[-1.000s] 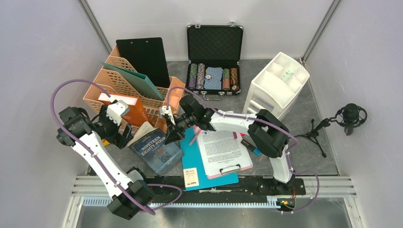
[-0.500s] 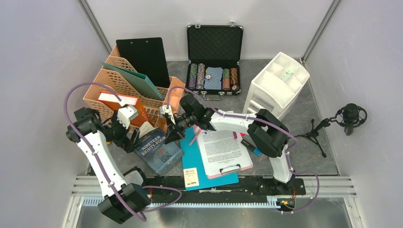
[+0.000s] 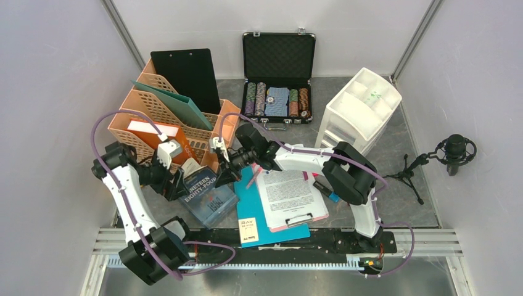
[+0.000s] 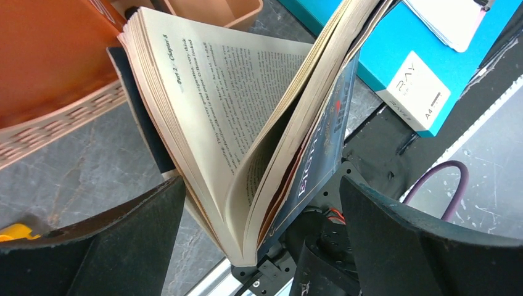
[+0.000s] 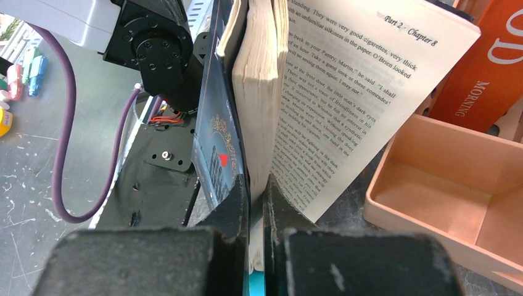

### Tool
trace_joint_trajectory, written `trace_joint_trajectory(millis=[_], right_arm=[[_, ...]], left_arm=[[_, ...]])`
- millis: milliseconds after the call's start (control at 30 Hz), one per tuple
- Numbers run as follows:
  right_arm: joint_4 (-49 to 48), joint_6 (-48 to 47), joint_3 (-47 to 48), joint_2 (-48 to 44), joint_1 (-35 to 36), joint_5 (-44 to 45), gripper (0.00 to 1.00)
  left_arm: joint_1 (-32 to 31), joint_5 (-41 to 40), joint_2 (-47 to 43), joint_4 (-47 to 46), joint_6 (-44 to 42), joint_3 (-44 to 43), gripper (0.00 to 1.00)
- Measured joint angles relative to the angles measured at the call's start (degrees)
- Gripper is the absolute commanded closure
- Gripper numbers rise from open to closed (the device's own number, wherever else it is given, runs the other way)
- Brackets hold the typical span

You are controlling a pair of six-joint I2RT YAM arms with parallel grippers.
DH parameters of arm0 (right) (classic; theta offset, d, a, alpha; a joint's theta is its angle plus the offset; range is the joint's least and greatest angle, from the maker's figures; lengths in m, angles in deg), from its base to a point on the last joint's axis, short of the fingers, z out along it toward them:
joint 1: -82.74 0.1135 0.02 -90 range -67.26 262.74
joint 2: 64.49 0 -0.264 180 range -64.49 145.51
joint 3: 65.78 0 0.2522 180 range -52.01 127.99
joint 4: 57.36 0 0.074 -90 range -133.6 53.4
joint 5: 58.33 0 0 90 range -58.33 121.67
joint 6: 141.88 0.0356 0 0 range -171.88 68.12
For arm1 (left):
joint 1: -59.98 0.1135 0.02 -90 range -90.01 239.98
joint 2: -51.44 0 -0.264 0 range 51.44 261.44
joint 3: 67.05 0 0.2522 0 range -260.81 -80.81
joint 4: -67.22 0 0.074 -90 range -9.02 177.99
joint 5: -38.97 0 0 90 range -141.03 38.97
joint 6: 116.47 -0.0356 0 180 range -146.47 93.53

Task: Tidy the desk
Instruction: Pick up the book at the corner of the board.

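A dark blue paperback [image 3: 208,196], "Nineteen Eighty-Four", is held half open above the desk [image 3: 401,203] beside the orange file rack [image 3: 154,108]. My right gripper [image 3: 224,163] is shut on its cover and a wad of pages [image 5: 259,123]; in the right wrist view the gripper [image 5: 257,206] pinches their edge. My left gripper [image 3: 174,180] is open at the book's other end. In the left wrist view the fanned book [image 4: 247,135] hangs between the wide-apart fingers [image 4: 80,246] of the left gripper [image 4: 262,250], and neither finger presses on it.
The rack holds a black clipboard [image 3: 188,77], a green folder [image 3: 180,106] and an orange book [image 3: 168,140]. A teal folder [image 3: 262,213] with a small white label and a clipboard with paper [image 3: 290,197] lie in front. A chip case [image 3: 277,74], white drawers [image 3: 364,105] and a microphone [image 3: 455,151] stand behind and right.
My left arm has swung right and brought its open gripper around the book's near end, covering part of the title. The right gripper has kept its hold in place.
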Motion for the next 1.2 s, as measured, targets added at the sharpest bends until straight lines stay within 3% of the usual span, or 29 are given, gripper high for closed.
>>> trace_joint_trajectory(millis=[267,367,633,833,967,1200], right_arm=[[0.02,0.00,-0.68,-0.31,-0.13,0.11,1.00],[0.00,0.00,-0.72,-0.31,-0.13,0.15,1.00],[-0.02,0.39,-0.72,-0.31,-0.13,0.13,1.00],[-0.44,0.96,-0.79,-0.31,-0.26,0.37,0.99],[-0.92,1.57,-0.83,-0.31,-0.55,0.02,0.82],[-0.90,2.34,-0.55,-0.55,-0.83,1.66,0.17]], left_arm=[[0.00,-0.70,1.68,-0.39,-0.61,3.58,0.00],[0.00,-0.68,2.14,-0.42,-1.25,4.20,0.09],[0.00,-0.59,4.70,-1.25,-1.73,4.20,0.50],[-0.07,1.05,4.63,0.96,-1.05,2.47,0.97],[-0.07,1.18,1.73,2.71,-0.81,1.97,0.98],[-0.37,-1.44,-5.07,2.67,-0.85,-2.78,0.98]])
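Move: The half-open blue book, held by a thin section between the right gripper's shut fingers, reaches in between the open left fingers; its middle lies about 10 cm to the left hand's right, 3 cm back and roughly 6 cm below. From the right hand, that middle is some 4 cm left, 5 cm back and 2 cm lower. The orange book in the organizer stands about 15 cm ahead of the left hand and 6 cm left; the blue paper box lies 29 cm right and 10 cm back. Lower the open left gripper about 2.5 cm, easing slightly back, so its fingers straddle the blue book's page block, then close them and pinch it. Meanwhile hold the book still with the right gripper; once the left has it, open the right fingers a bit over halfway in place, and lift the left hand some 4.5 cm, tipping its fingers back up about 10 degrees. ##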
